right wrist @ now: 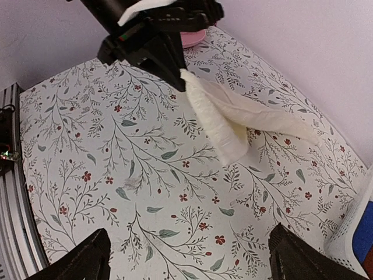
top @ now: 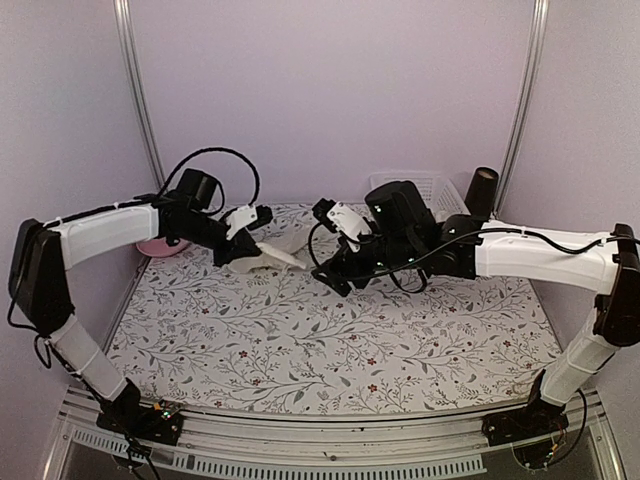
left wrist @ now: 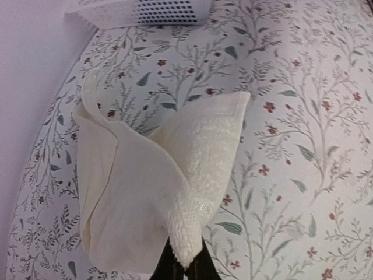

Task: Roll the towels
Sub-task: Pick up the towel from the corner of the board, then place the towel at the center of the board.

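Note:
The cream towel (left wrist: 145,186) hangs loosely folded from one pinched corner, its lower end resting on the flowered table cover. My left gripper (left wrist: 186,265) is shut on that corner. From above, the left gripper (top: 262,250) sits at the back left of the table with the cream towel (top: 280,256) trailing to its right. My right gripper (right wrist: 189,259) is open over bare cover, short of the cream towel (right wrist: 233,116), with nothing between its fingers. From above, the right gripper (top: 338,275) is just right of the towel. A blue towel (right wrist: 366,242) shows inside the white basket.
A white mesh basket (top: 425,190) stands at the back right, with a dark roll (top: 482,190) upright beside it. A pink dish (top: 160,245) lies at the back left, behind the left arm. Lilac walls close in the back and both sides.

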{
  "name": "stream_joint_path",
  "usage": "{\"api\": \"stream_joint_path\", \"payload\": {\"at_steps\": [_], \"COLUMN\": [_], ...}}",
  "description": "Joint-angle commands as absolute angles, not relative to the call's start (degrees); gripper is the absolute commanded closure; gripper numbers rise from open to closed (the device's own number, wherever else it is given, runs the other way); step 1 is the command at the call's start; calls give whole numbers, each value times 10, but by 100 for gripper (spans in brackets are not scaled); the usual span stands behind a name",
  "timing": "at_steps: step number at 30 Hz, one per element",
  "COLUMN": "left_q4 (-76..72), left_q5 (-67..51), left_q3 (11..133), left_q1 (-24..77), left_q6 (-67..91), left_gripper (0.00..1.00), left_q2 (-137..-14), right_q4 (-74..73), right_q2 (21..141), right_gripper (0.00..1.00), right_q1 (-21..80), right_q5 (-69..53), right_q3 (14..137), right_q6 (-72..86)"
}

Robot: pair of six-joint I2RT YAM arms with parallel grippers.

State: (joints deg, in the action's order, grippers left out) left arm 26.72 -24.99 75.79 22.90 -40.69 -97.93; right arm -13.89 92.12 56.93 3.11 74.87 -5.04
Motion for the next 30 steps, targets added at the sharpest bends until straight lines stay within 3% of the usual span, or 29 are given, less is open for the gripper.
{"api": "stream_joint_path", "payload": {"at_steps": [1,8,16,17,21,23,27,30], "left_q4": [308,350,400,406,417,409,375,335], "left_q5": [-338,-243,-177,-179,-212,-228,-231,-233], "left_q3": [597,411,338,336,333,327,311,296], "left_q1": [243,243,218,214,195,192,189,189], "left_q6": [-499,-548,-584,-588,-588,-578,-549,-517], "left_gripper": [100,100,99,95,57,46,30,28], "left_q2": [-838,-686,-627,-620,-596,-586,-575,-573], "right_q4": [-181,-138,-110,-104,-98,-98,-98,-100], "right_q2": [947,1001,1098,1107,1144,1159,1193,1221], "right_gripper": [8,9,7,6,5,5,6,8], "right_q1": [572,572,573,572,567,561,552,545], "right_q5": [8,3,57,67,91,83,98,110], "right_q3": [775,776,800,800,819,831,847,857], "right_q6": [-135,-190,-273,-292,-356,-383,-438,-477]}}
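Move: The left hand still grips the white towel by an edge; the bare front-left part of the table where it takes it lies some 20 cm back, 11 cm left and 15 cm below. The trailing towel's middle is about 22 cm ahead of the right hand, 14 cm left and 16 cm below. From the left hand the pink plate sits about 25 cm ahead and 25 cm left; from the right hand the basket is some 40 cm ahead and 25 cm right. Swiftly backward, the left hand pulls the towel some 20 cm, curving left and down towards the front-left of the table, then stops and opens its fingers to let go of the edge low over the table. Meanwhile the right hand sinks about 16 cm and eases forward, fingers wide open, rolling its left side down some 30 degrees as it comes close to the towel's right corner. ##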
